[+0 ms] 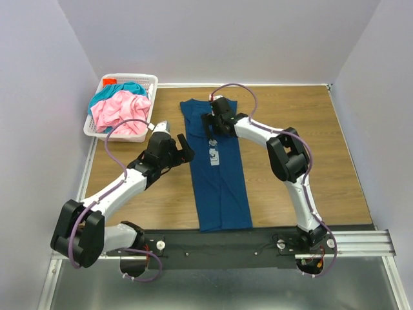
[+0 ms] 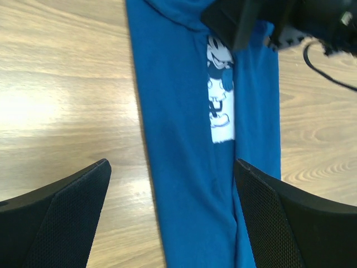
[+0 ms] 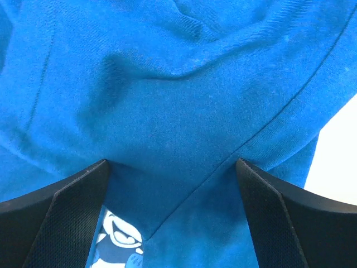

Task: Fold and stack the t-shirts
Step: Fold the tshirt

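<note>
The dark blue t-shirt lies in a long narrow strip down the middle of the table, both sides folded in, a sliver of its white cartoon print showing in the seam. My right gripper rests open on the strip's far, collar end, its fingers spread against blue cloth with nothing gripped between them. My left gripper stands open just left of the strip at mid-length; in its wrist view the blue t-shirt runs between its spread fingertips. The pink t-shirt and teal t-shirt lie crumpled in the basket.
The white lattice basket stands at the table's far left corner. Grey walls close in the left, back and right sides. Bare wood table stretches right of the strip, and a metal rail runs along the near edge.
</note>
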`<state>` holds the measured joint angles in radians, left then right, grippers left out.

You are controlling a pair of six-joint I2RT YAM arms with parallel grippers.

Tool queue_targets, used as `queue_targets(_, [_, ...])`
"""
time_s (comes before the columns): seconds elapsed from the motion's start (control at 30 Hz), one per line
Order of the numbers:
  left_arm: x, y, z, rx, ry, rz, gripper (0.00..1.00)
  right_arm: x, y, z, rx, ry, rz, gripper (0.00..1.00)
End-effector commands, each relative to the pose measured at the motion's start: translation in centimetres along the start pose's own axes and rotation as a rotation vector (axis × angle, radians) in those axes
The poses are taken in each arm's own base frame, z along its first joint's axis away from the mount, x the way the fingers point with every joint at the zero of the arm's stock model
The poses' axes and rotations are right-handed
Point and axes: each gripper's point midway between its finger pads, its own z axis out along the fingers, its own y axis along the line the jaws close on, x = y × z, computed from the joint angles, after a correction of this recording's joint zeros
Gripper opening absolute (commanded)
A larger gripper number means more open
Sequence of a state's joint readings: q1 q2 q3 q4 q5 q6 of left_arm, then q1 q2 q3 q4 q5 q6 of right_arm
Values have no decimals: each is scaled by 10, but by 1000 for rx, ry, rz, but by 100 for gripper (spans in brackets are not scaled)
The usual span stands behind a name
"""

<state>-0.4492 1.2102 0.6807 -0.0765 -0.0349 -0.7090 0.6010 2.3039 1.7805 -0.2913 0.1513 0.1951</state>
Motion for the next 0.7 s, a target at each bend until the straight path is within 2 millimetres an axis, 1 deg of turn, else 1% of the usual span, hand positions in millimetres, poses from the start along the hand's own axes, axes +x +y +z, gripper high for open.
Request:
queue_targets(0.0, [7,-9,3,41,17,-19,98,27,-34,21,143,67,-41,100])
queue_targets(0.03, [11,-10,5,42,27,-14,98,32,-39,24,160,76,-40,100])
queue_targets(0.07, [13,-10,6,40,33,-11,98,36,-50,28,192,87,-28,100])
queue_targets(0.13, [15,-12,8,40,43,0,98,40,-61,30,218,103,-9,100])
queue_targets(0.17, [16,-14,10,42,49,5,98,44,-71,30,240,115,11,100])
queue_targets(0.3, [20,-18,19,39,74,36,98,46,-94,28,288,126,73,100])
queue_targets(0.37, [28,-29,22,72,112,54,98,47,-106,28,309,131,107,100])
queue_targets(0.47, [37,-35,26,85,148,77,98,45,-112,28,309,132,87,100])
queue_targets(0.53, [48,-37,27,94,186,94,98,35,-111,27,289,117,82,100])
queue_targets(0.63, [67,-27,25,64,248,107,98,20,-103,21,244,94,75,100])
queue_targets(0.67, [75,-19,22,42,266,111,98,3,-100,13,220,64,69,100])
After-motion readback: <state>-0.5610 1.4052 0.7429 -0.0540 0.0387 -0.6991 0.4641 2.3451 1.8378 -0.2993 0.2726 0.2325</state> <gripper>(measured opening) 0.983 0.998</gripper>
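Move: The right hand is already down on the far part of the long folded t-shirt, whose middle lies about 17 cm back and 2 cm to its right, roughly 2 cm lower. The white print is some 11 cm back and 1 cm right of that hand; the laundry basket about 32 cm left and 8 cm ahead. For the left hand, the shirt's middle is about 11 cm right, 1 cm back and 9 cm below. Right hand's open fingers drag the t-shirt right and forward about 10 cm; the left eases right and down. ##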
